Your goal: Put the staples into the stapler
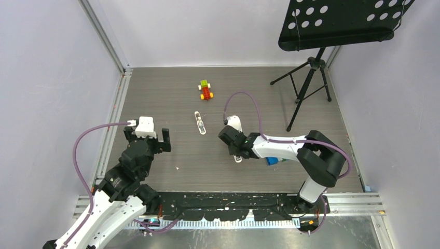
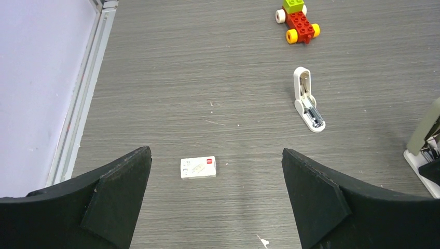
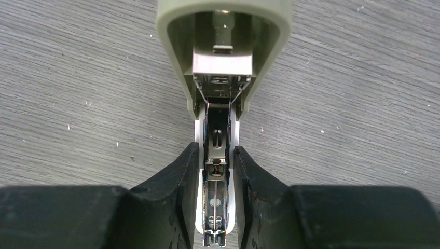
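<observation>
The stapler lies open: its grey-beige top is swung up, and the metal magazine on the white base is exposed. My right gripper is shut on that base, one finger on each side. In the top view the stapler sits mid-table in my right gripper. Its edge shows at the right of the left wrist view. The staples' small white carton with a red mark lies flat on the table. My left gripper hovers open above it, fingers wide either side. No loose staples show.
A stubby all-white object with a metal tip lies left of the stapler, also in the left wrist view. A toy brick car sits farther back. A blue-green box lies under my right arm. A music stand stands back right.
</observation>
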{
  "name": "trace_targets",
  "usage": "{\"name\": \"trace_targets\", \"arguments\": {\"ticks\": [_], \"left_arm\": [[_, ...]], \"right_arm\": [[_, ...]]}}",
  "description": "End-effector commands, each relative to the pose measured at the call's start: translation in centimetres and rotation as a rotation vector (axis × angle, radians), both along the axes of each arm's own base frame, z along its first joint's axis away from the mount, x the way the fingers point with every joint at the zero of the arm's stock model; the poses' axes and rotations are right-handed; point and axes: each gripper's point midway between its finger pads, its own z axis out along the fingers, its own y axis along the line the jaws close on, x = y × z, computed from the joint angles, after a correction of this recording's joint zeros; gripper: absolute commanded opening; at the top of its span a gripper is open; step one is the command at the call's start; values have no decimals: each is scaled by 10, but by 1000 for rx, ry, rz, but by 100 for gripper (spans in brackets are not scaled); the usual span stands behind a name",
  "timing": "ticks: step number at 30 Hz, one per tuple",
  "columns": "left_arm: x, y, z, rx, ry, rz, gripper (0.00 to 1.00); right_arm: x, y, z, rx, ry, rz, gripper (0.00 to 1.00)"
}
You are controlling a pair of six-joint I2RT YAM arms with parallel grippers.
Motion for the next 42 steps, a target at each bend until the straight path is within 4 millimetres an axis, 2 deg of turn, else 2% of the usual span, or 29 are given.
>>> {"name": "trace_targets", "arguments": {"ticks": [1,7,13,18,22,32,36,42], "left_arm": [[4,3,5,6,-24,20,100],[4,0,7,-11,-30,8,100],[1,1,10,-32,-38,12,100],[-1,4,15,-49,-63,22,100],[-2,4,16,-54,-64,17,100],[-4,7,19,-59,-78,25,100],[-4,7,18,-57,-74,22,100],[-3,7,17,-53,-72,24,100]], "right_arm": [[18,16,21,31,-86,15,16],[49,45,45,20,-156,61,15],[87,85,56,34,-203,76,15],[116,100,57,40,-216,65,15],[132,107,52,58,-207,57,15],[147,109,30,21,-166,68,15],[146,113,23,14,-139,92,17],[144,116,22,16,-124,119,20]]}}
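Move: The right hand already grips the opened grey-green stapler by its base, close over the table. The white mini stapler, beside which it is taken, stands about 14 cm ahead and 17 cm to the left, at roughly the same height. The toy car is some 31 cm ahead and 14 cm left, the blue block about 20 cm right and 2 cm back. From the left hand the white mini stapler lies about 15 cm ahead, 19 cm right and 20 cm below. Forward and to the left in one low arc, the right hand carries the grey-green stapler about 14 cm out and 10 cm across, towards the white mini stapler. It rises some 3 cm on the way, then comes down beside that stapler, easing to a stop. The fingers keep their hold, and the hand ends tipped up slightly. ##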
